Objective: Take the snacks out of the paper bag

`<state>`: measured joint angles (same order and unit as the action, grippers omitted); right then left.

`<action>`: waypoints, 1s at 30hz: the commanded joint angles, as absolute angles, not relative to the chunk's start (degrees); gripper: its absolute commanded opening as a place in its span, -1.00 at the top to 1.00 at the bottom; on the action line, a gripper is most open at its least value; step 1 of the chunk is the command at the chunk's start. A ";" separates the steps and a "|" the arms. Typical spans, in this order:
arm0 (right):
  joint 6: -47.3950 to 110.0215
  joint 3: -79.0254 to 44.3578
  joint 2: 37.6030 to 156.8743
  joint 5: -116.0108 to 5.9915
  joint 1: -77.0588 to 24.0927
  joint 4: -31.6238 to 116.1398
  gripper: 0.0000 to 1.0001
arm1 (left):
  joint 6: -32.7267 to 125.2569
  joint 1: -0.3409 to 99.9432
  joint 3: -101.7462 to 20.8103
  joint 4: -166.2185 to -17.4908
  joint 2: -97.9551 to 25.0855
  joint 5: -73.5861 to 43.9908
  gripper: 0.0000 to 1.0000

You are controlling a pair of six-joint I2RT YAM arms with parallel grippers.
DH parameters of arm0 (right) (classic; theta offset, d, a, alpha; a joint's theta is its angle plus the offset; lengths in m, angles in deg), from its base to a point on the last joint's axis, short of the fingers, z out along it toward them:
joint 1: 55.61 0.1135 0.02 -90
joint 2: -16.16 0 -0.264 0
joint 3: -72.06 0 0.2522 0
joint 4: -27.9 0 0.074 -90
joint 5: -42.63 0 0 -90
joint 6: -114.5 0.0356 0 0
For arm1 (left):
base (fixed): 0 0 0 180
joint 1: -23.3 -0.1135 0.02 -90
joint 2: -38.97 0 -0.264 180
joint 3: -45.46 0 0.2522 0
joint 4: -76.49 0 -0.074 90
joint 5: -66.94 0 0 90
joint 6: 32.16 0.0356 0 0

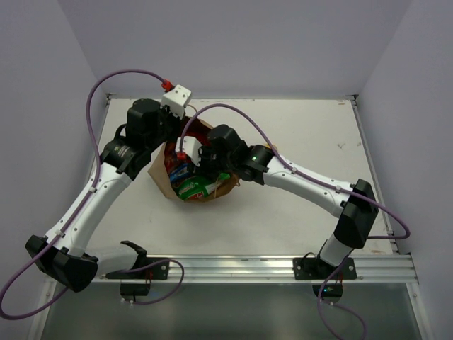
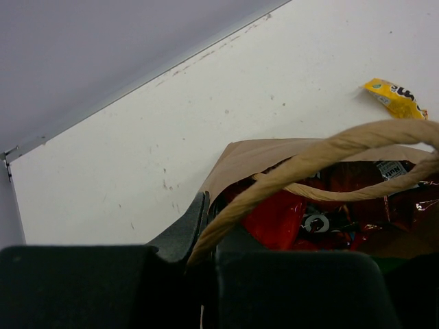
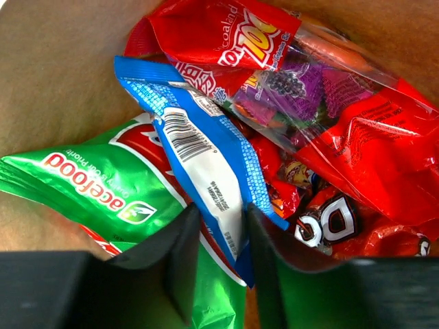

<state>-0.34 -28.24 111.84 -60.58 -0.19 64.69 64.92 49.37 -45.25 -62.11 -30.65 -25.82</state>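
The brown paper bag (image 1: pixel 159 176) lies open at the table's middle, with snacks inside it. My left gripper (image 2: pixel 209 226) is shut on the bag's twisted handle (image 2: pixel 322 154) at the rim, next to red packets (image 2: pixel 285 216). Reaching into the bag's mouth, my right gripper (image 3: pixel 223 233) is closing on a blue-and-white packet (image 3: pixel 206 157), a finger on either side of it. A green packet (image 3: pixel 96 185) lies to the left of it. Red packets (image 3: pixel 226 31) and a clear purple one (image 3: pixel 295 89) are piled behind. In the top view the green packet (image 1: pixel 192 188) shows at the bag's mouth.
A small yellow packet (image 2: pixel 394 97) lies on the white table (image 2: pixel 137 157) beyond the bag. Grey walls close the table at the back and sides. A metal rail (image 1: pixel 233 268) runs along the near edge between the arm bases.
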 commanded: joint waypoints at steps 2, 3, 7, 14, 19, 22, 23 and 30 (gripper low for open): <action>-0.81 -30.82 111.78 -59.06 -0.15 62.49 0.58 | 64.96 49.32 -47.66 -63.03 -29.67 -25.43 1.00; -0.90 -30.82 111.87 -58.88 -0.15 62.58 0.67 | 64.96 49.32 -47.66 -63.12 -29.76 -25.43 1.00; -0.90 -31.00 111.08 -58.09 -0.15 62.67 1.00 | 64.96 49.32 -47.66 -63.38 -29.76 -25.96 1.00; -1.60 -28.37 99.49 -53.18 -0.15 63.19 1.00 | 65.49 49.32 -47.14 -63.91 -29.76 -28.85 1.00; -0.55 -25.90 89.40 -45.90 -0.15 62.93 1.00 | 65.23 49.32 -46.61 -64.61 -29.76 -31.05 1.00; 2.68 -23.36 84.30 -36.69 -1.55 60.57 1.00 | 64.96 49.32 -46.61 -64.79 -29.76 -32.37 1.00; 4.35 -21.70 83.14 -34.38 -4.25 59.78 1.00 | 64.88 49.32 -46.61 -64.88 -29.67 -32.90 1.00; 32.71 -10.97 78.74 -24.16 -27.46 61.34 1.00 | 65.23 49.32 -46.52 -65.14 -28.53 -33.34 1.00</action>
<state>16.09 -16.00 77.72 -31.56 -20.65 59.51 64.89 49.34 -45.25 -61.81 -30.65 -31.38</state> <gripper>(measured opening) 0.015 0.020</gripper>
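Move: Down inside the paper bag, the blue snack lies with one end between the right hand's half-open fingers, its middle about 4 cm left, 1 cm back and 2 cm below. The green snack is some 5 cm back, straight below by 4; the red gummy bag about 6 cm ahead, 5 left, 4 lower. The yellow snack lies on the table, roughly 15 cm ahead, 25 right, 22 below. From the left hand, the blue snack is about 10 cm back, 6 right, 11 below. Pinching the end of the blue snack, the right hand shuts its fingers almost in place, then draws it up out of the bag by nearly 20 cm. With rising speed it swings about 25 cm right, past the bag's mouth, going forward and dipping a little at the end, the wrist turning some 50 degrees clockwise. The left hand keeps its grip on the bag's rim, easing slightly left. ##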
